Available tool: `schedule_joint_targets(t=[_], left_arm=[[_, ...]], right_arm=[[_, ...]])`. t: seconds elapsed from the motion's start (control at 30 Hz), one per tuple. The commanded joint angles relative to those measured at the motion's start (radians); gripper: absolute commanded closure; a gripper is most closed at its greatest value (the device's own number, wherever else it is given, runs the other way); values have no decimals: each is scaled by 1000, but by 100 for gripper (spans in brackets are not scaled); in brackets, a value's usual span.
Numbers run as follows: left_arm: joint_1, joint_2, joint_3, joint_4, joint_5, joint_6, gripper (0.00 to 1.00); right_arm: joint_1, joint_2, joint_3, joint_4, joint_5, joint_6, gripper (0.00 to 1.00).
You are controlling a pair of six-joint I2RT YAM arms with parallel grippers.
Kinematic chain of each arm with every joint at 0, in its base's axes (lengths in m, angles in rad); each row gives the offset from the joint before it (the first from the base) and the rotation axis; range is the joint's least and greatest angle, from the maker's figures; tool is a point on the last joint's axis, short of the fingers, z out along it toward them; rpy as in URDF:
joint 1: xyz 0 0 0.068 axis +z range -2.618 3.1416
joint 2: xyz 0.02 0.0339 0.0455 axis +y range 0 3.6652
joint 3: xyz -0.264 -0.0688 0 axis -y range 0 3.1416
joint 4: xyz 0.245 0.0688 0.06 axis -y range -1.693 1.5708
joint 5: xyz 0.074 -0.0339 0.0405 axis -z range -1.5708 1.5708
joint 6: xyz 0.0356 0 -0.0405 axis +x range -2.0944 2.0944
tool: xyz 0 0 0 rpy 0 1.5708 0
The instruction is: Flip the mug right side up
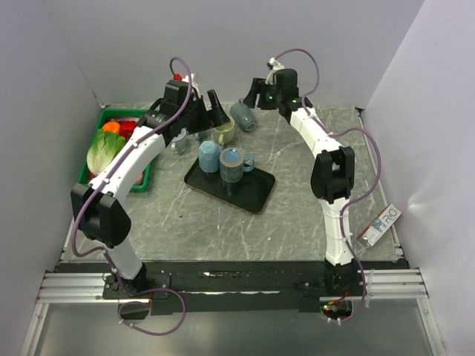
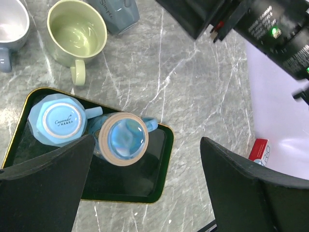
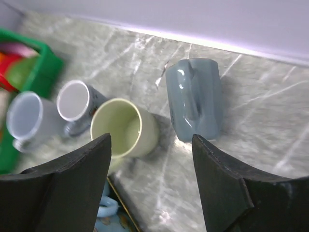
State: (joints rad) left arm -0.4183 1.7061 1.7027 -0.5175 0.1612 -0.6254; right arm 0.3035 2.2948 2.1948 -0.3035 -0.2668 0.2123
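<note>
A grey-blue mug [image 1: 243, 116] [image 3: 195, 99] lies on its side on the table at the back, handle up, and nothing holds it. My right gripper [image 1: 256, 93] [image 3: 150, 137] hangs open well above the table, with only table between the fingers. A light blue mug [image 1: 208, 156] [image 2: 57, 121] stands upside down on the dark tray [image 1: 252, 196] [image 2: 125, 179]. Beside it a second blue mug [image 1: 232, 165] [image 2: 123, 138] shows a pale ring round a glossy blue disc. My left gripper [image 1: 209, 111] [image 2: 147, 139] is wide open, high above the tray, and holds nothing.
A pale green mug [image 1: 225, 133] [image 3: 124, 128] stands upright between the tray and the lying mug. Two greyish mugs [image 3: 26, 116] [image 3: 75, 101] stand left of it. A green basket [image 1: 122, 113] of vegetables sits at the left edge. A small card [image 1: 380, 222] lies at the right.
</note>
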Motion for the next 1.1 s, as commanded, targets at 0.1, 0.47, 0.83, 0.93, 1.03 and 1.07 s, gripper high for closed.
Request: schedule_joint_targets(t=[0.1,0.47,0.83,0.93,1.03,1.07], left_arm=[[4,47,87,33,24,-20,4],[4,289,259,135,54,-69,4],[4,631,515,408,17,-197,3],[7,670,511,532,8,-232,2],[13,731,518,622,20,-273,1],[13,737,511,648,27,-273,3]], right_arm=[[-130,28,-35,218,-255,360,24],[-147,12,-39,92,-215,242,23],[-158,-316,-410,110,-86,174,29],[-161,-437,-536,145,-80,185,29],[-159,-529,-614,153,-75,174,30],[-159,-550,-632,153,-69,167,30]])
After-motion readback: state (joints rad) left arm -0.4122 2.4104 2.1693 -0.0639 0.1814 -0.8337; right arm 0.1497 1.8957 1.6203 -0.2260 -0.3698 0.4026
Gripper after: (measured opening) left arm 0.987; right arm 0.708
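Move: Beyond the pale green mug, the grey-blue mug lies on its side, some 22 cm ahead of the left hand, about 10 to its right and 19 below. From the left hand the green mug stands 14 cm ahead and 2 right, the patterned blue mug 3 back and 5 right, the light blue mug 1 ahead and 4 left, all about as low. From the right hand the grey-blue mug is roughly 5 ahead, 4 left and 12 below. Reaching for the tipped grey-blue mug, the left hand starts slowly, then sweeps about 18 cm forward with some 9 cm each to the right and down, fingers still wide open, rolling some 15 degrees so its left side sinks. The right hand clears off: it shifts right, dips, then draws back and climbs again to its starting height, fingers staying open and tipping down; neither touches the mug. ##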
